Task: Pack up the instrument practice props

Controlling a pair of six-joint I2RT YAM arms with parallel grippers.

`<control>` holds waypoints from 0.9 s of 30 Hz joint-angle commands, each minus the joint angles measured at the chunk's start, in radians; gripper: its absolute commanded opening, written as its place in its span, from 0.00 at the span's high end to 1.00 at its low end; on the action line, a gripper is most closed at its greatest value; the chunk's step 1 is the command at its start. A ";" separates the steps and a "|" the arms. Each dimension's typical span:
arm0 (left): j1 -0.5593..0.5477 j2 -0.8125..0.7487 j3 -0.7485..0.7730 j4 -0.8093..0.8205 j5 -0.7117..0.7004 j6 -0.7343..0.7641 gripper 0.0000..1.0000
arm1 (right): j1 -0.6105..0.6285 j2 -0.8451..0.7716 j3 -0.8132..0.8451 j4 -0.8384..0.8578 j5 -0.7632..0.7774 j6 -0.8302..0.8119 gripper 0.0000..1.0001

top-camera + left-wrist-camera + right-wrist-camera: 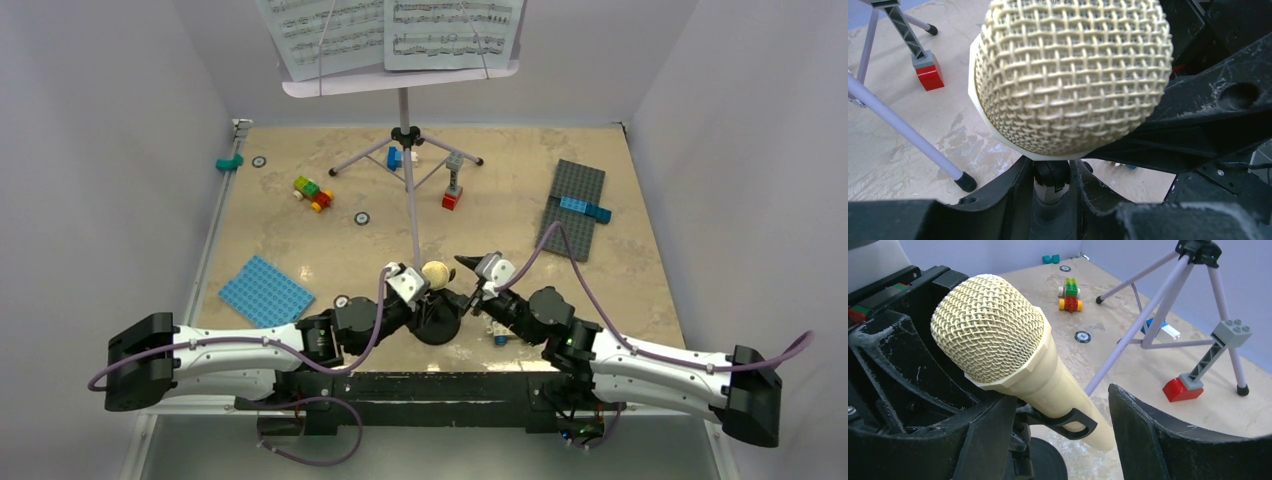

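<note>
The cream-yellow toy microphone (434, 272) (1070, 75) (993, 340) sits tilted in the black clip (1068, 420) of the round-base mic stand (437, 322) (1045, 460) at the table's near edge. My left gripper (430, 298) (1050, 190) is shut on the stand's stem just under the mesh head. From the right, my right gripper (462, 285) (1060, 395) straddles the microphone's handle, open, with a gap on its right side. The lilac music stand (400, 80) (1168, 305) stands at the back with white sheet-music pages (390, 30) on it.
A blue baseplate (265, 290) lies near left and a grey baseplate (572, 205) at the right. Coloured bricks (313, 193) and a red-and-grey brick tower (453, 185) (1198, 370) sit around the tripod legs (903, 130). Walls close in three sides.
</note>
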 commanded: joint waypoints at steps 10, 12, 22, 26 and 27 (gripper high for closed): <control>0.000 -0.029 -0.035 -0.011 0.173 0.032 1.00 | 0.015 0.110 -0.006 0.339 -0.011 -0.206 0.39; 0.001 -0.025 -0.029 -0.024 0.187 0.035 1.00 | 0.017 0.132 -0.003 0.367 -0.006 -0.235 0.43; 0.000 -0.018 -0.018 -0.084 0.126 0.018 1.00 | 0.028 0.156 0.023 0.383 0.067 -0.270 1.00; 0.000 0.001 -0.009 -0.103 0.073 0.022 1.00 | 0.033 0.130 0.053 0.333 0.164 -0.275 1.00; 0.000 0.008 -0.006 -0.110 0.064 0.024 1.00 | 0.036 0.126 0.060 0.323 0.195 -0.284 1.00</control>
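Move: Just beside the right hand, the microphone's middle lies about 3 cm to its left, 1 cm ahead and 2 cm lower. Some 20 cm beneath this hand are the mic stand's base, 3 cm left and 2 cm back, the music stand's front foot, 7 cm left and 8 cm ahead, and the white-and-blue car, 13 cm right and 4 cm back. From the left hand, still pinching the stand's neck, the microphone is 5 cm up and 1 cm ahead. Sliding about 2 cm to its left, the half-open right hand takes the microphone between its fingers while tipping their ends up by some 10 degrees, then eases 1 cm forward as they close on the barrel just under the mesh head, above the clip. The left hand keeps its pinch on the stand's neck, almost still. ##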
